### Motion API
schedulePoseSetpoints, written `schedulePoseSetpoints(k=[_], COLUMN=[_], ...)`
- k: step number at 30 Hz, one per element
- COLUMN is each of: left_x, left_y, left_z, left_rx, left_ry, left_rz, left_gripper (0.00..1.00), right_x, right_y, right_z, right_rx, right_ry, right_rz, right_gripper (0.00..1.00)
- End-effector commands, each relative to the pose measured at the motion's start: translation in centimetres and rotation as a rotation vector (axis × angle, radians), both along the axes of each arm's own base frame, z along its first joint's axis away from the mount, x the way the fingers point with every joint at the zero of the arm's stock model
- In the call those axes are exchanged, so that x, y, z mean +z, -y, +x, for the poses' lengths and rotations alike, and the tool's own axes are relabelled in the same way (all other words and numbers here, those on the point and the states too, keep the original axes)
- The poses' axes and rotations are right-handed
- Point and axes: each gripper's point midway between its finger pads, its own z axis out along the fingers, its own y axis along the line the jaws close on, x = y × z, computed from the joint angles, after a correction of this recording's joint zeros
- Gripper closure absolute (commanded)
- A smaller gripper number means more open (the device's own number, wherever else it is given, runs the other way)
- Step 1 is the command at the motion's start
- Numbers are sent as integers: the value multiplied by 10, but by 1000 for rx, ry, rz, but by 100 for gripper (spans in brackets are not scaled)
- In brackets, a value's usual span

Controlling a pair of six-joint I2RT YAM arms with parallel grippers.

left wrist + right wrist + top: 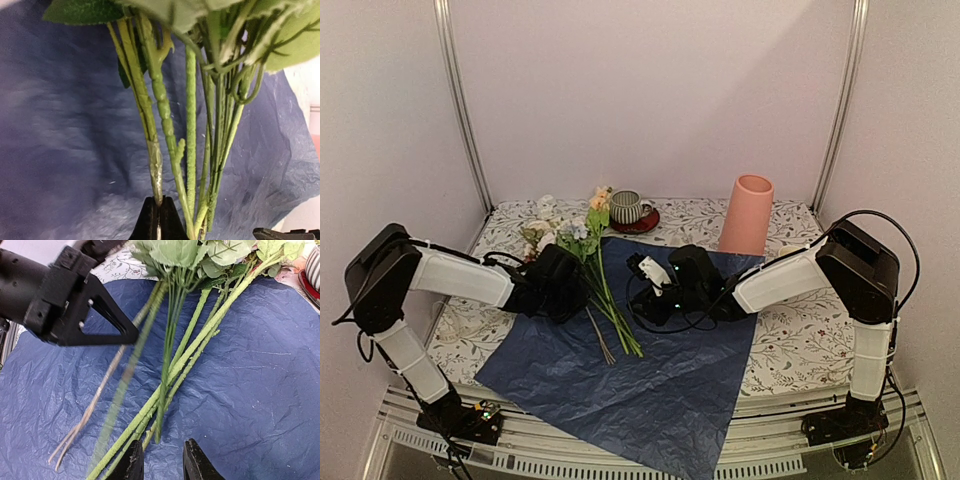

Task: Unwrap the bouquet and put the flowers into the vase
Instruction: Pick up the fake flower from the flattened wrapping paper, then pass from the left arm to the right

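Note:
The bouquet lies unwrapped: its blue paper (660,390) is spread flat, and the flowers (608,295) rest on it with blooms (560,228) at the back, left of centre, and stems pointing toward me. My left gripper (582,292) is shut on one thin taped stem (156,165), which enters between its tips (159,222); the other green stems (191,150) run just to its right. My right gripper (164,463) hovers open over the paper, just right of the stems, with nothing between its fingers. The salmon vase (747,213) stands upright at the back right.
A striped cup on a red saucer (628,208) sits behind the blooms at the back. The patterned tablecloth (800,340) shows around the paper. The left gripper's black body (65,300) fills the upper left of the right wrist view.

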Motion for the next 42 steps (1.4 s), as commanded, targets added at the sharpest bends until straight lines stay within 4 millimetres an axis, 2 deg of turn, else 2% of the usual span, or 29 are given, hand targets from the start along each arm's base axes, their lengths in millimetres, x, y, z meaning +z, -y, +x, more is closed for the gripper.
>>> schedulePoseSetpoints(k=[1, 15, 20, 23, 31, 35, 40, 42], left_x=[16, 64, 69, 81, 141, 178, 212, 230], left_y=[-26, -63, -80, -87, -115, -107, -104, -94], left_z=[-1, -21, -34, -38, -46, -43, -49, -52], left_rx=[57, 103, 135, 148, 206, 99, 33, -50], left_ry=[31, 88, 71, 91, 241, 385, 535, 646], left_rz=[121, 392, 427, 427, 429, 397, 318, 275], left_gripper=[100, 100, 100, 100, 100, 100, 100, 100], right_x=[16, 18, 19, 18, 24, 30, 34, 36], right_y=[-1, -1, -1, 0, 3, 5, 7, 8], right_z=[-3, -3, -3, -2, -2, -3, -3, -4], right_rx=[3, 0, -4, -7, -21, -23, -28, -29], right_ry=[28, 35, 36, 35, 54, 68, 77, 80], right_rz=[13, 12, 16, 15, 24, 42, 57, 64], right_gripper=[72, 72, 72, 72, 72, 72, 73, 73])
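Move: The left hand already grips the brown-stemmed fake flower; the vase meant for it stands about 34 cm to the hand's right and 10 cm farther out, its middle some 9 cm above the hand. The loose green stems lie roughly 6 cm to the left hand's right and 1 cm nearer the base, with the flower heads some 15 cm ahead and 4 cm left. From the right hand the vase is about 22 cm right, 13 cm ahead and 6 cm up. Keeping its pinch on the brown stem with shut fingers, the left hand first draws it left and a little up, away from the loose green stems, its left side rolling up about 20 degrees. It then climbs ever more steeply while still easing left and slightly back, tipping the fingers up towards level, for some 19 cm of rise and 11 cm to the left in all. ##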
